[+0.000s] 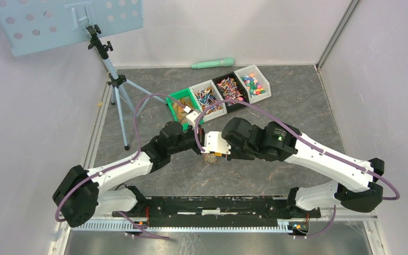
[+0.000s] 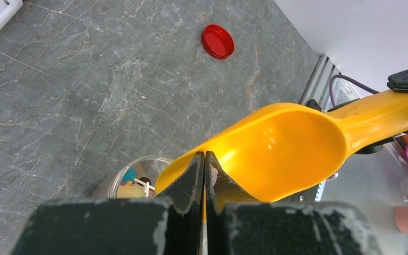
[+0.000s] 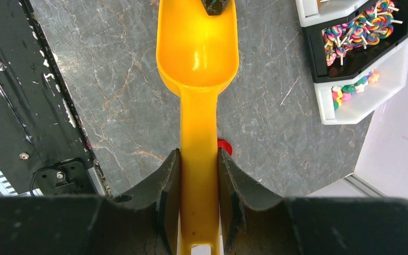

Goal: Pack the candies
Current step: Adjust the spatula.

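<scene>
My right gripper (image 3: 198,159) is shut on the handle of the yellow scoop (image 3: 197,48), whose bowl looks empty. The scoop (image 2: 292,149) hangs with its front lip over a clear jar (image 2: 118,183) standing on the table. A few candies (image 2: 129,175) lie inside the jar. My left gripper (image 2: 204,156) is shut, its tips at the front of the scoop's bowl; I see nothing held in it. More candies (image 1: 255,84) fill the bins at the back. In the top view both grippers meet mid-table and hide the scoop.
Four bins sit in a row at the back: green (image 1: 171,101), white (image 1: 218,112), black (image 3: 350,61) with lollipops, white (image 3: 374,98). A small red lid (image 2: 217,41) lies on the table. A tripod (image 1: 118,90) stands at the left, a green cylinder (image 1: 212,63) by the back wall.
</scene>
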Motion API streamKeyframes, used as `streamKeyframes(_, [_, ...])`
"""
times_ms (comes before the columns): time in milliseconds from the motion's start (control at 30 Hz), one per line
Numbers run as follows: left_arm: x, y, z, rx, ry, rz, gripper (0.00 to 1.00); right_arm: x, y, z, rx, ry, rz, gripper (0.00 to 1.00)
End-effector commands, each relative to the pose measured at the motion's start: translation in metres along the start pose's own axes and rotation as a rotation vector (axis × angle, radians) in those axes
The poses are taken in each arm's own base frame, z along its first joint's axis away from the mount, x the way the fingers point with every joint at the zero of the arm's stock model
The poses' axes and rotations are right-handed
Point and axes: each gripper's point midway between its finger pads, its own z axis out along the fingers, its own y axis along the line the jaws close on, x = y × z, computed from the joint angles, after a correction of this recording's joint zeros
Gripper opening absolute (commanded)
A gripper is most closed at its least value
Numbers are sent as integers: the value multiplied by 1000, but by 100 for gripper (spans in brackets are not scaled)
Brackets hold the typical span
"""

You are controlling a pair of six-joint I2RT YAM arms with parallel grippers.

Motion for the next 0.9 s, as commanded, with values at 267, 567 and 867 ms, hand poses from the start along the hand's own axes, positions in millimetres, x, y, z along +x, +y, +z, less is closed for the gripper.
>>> streamKeyframes(267, [-49,-23,-6,29,-114,57,14,6,-14,-19,95,-32,49,0])
streamKeyframes(567, [-88,-31,-45,-81,-186,64,71,2,-15,-29,102,-101,62,0])
streamKeyframes(867, [-90,-32,-106,-213,-123,115,100,-51,-5,-40,70,-503,69,0])
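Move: The spatula's bowl lies right at the closed left fingertips, its middle about 4 cm to their right, 2 cm back and 1 cm lower. The candy jar stands some 12 cm below the left hand, 3 cm to the right and 1 cm ahead; the green tray is about 24 cm ahead, 8 cm left and 14 cm below. From the right hand, which grips the handle, the jar is about 11 cm left, 5 cm ahead and 18 cm down. The left hand, its shut fingertips just inside the front of the spatula's bowl, opens wide as it comes free and rises about 12 cm, swinging some 5 cm left towards the end and turning about 10 degrees counter-clockwise. The right hand keeps its grip on the handle, eases slightly to the right, then lifts the spatula about 3 cm, drifting back left and rolling its left side up by some 15 degrees late on. ##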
